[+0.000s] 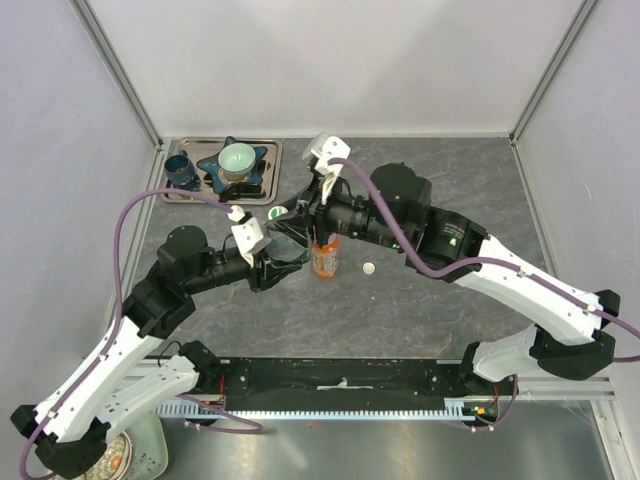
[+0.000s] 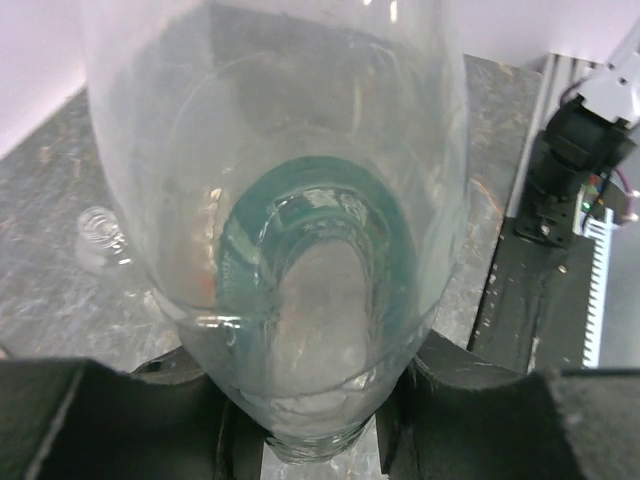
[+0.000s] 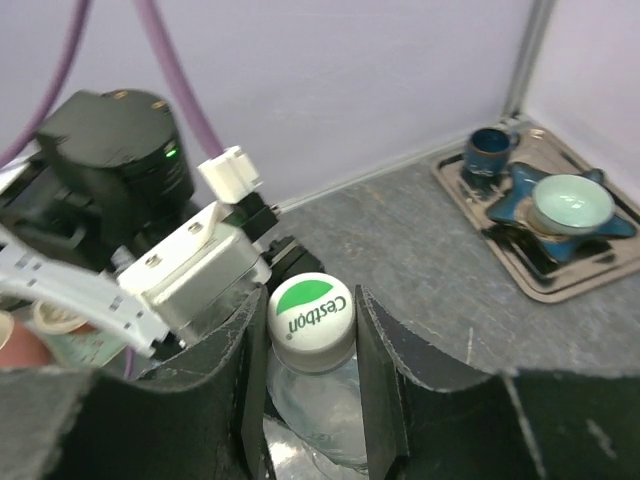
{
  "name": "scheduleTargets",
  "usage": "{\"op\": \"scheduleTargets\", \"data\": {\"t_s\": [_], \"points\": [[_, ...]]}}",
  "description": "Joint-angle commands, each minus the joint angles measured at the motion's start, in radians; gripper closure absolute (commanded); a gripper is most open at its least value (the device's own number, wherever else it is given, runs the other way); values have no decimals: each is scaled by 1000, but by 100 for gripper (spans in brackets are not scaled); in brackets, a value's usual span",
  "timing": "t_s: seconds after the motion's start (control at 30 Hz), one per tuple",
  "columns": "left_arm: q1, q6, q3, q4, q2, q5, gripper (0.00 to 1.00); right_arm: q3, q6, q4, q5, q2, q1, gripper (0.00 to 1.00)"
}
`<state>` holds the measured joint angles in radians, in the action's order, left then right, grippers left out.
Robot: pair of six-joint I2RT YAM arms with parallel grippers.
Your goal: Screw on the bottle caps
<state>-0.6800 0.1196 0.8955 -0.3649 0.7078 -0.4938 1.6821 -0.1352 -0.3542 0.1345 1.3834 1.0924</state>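
Note:
My left gripper (image 2: 320, 425) is shut on the clear greenish bottle (image 2: 300, 200), gripping its lower body; the bottle fills the left wrist view. A white bottle cap (image 3: 312, 320) with a green mark sits on that bottle's neck. My right gripper (image 3: 312, 335) is shut on this cap, one finger pressed to each side. From above, the two grippers meet at mid-table, left gripper (image 1: 283, 250) and right gripper (image 1: 314, 215). The orange bottle (image 1: 325, 258) stands upright just right of them. A loose white cap (image 1: 370, 268) lies on the table beyond it. A smaller clear bottle (image 2: 100, 235) stands off to one side.
A metal tray (image 1: 270, 150) at the back left holds a dark blue cup (image 1: 181, 168) and a pale green bowl (image 1: 238, 158) on a blue star-shaped saucer. A black rail (image 1: 340, 378) runs along the table's near edge. Walls close in the back and sides.

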Motion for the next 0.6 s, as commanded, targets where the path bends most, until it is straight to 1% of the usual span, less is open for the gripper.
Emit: {"op": "scheduleTargets", "data": {"t_s": [0.0, 0.03, 0.07, 0.1, 0.17, 0.2, 0.23, 0.3, 0.33, 0.4, 0.43, 0.5, 0.53, 0.57], "points": [[-6, 66, 8, 95, -34, 47, 98, 59, -32, -58, -471, 149, 105, 100], [-3, 66, 5, 93, -37, 70, 98, 67, -37, -60, -514, 164, 121, 100], [3, 52, 6, 95, -42, 98, 98, 86, -40, -65, -609, 180, 136, 100], [8, 43, 8, 96, -41, 156, 98, 100, -38, -75, -643, 210, 161, 100], [14, 41, 2, 96, -47, 207, 98, 155, -23, -97, -761, 242, 182, 100], [16, 40, -3, 99, -50, 249, 98, 177, -18, -120, -795, 274, 201, 100], [17, 41, -6, 98, -53, 262, 98, 198, -14, -129, -817, 290, 204, 100], [20, 34, -18, 93, -60, 282, 98, 263, -3, -159, -802, 319, 207, 89], [22, 28, -21, 89, -62, 284, 98, 283, -4, -164, -787, 324, 207, 76], [28, 17, -29, 87, -70, 285, 98, 313, 8, -160, -724, 306, 205, 66], [30, 11, -30, 87, -71, 282, 98, 323, 9, -157, -701, 292, 205, 57], [36, 3, -30, 86, -76, 255, 98, 330, 11, -143, -630, 237, 195, 43], [36, 5, -29, 84, -77, 239, 98, 329, 11, -138, -610, 215, 193, 31], [36, 2, -26, 84, -79, 200, 98, 323, 14, -137, -580, 165, 186, 25]]}}
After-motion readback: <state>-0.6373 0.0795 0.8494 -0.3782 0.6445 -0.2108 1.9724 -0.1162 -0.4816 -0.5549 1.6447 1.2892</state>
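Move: The left hand grips the glass bottle off the table; the white cap on its mouth is about 13 cm above that hand and a centimetre forward and left. From the right hand, whose fingers already straddle the cap, the glass bottle's middle lies some 8 cm below and 1 cm back. From the left hand the orange bottle stands roughly 9 cm ahead and 6 to the right, the clear bottle 17 ahead and 5 right, the loose cap 11 ahead and 16 right. Both hands carry the capped glass bottle together about 5 cm diagonally forward and left, towards the tray, sinking slightly late on, while the left hand swings it some 20 degrees counter-clockwise and the right hand turns nearly 30 degrees clockwise around the cap in the tightening direction. Only at the very end, with the travel stopped, do the right fingers start to open, and one finger stands plainly clear of the cap while the left keeps its grip. ##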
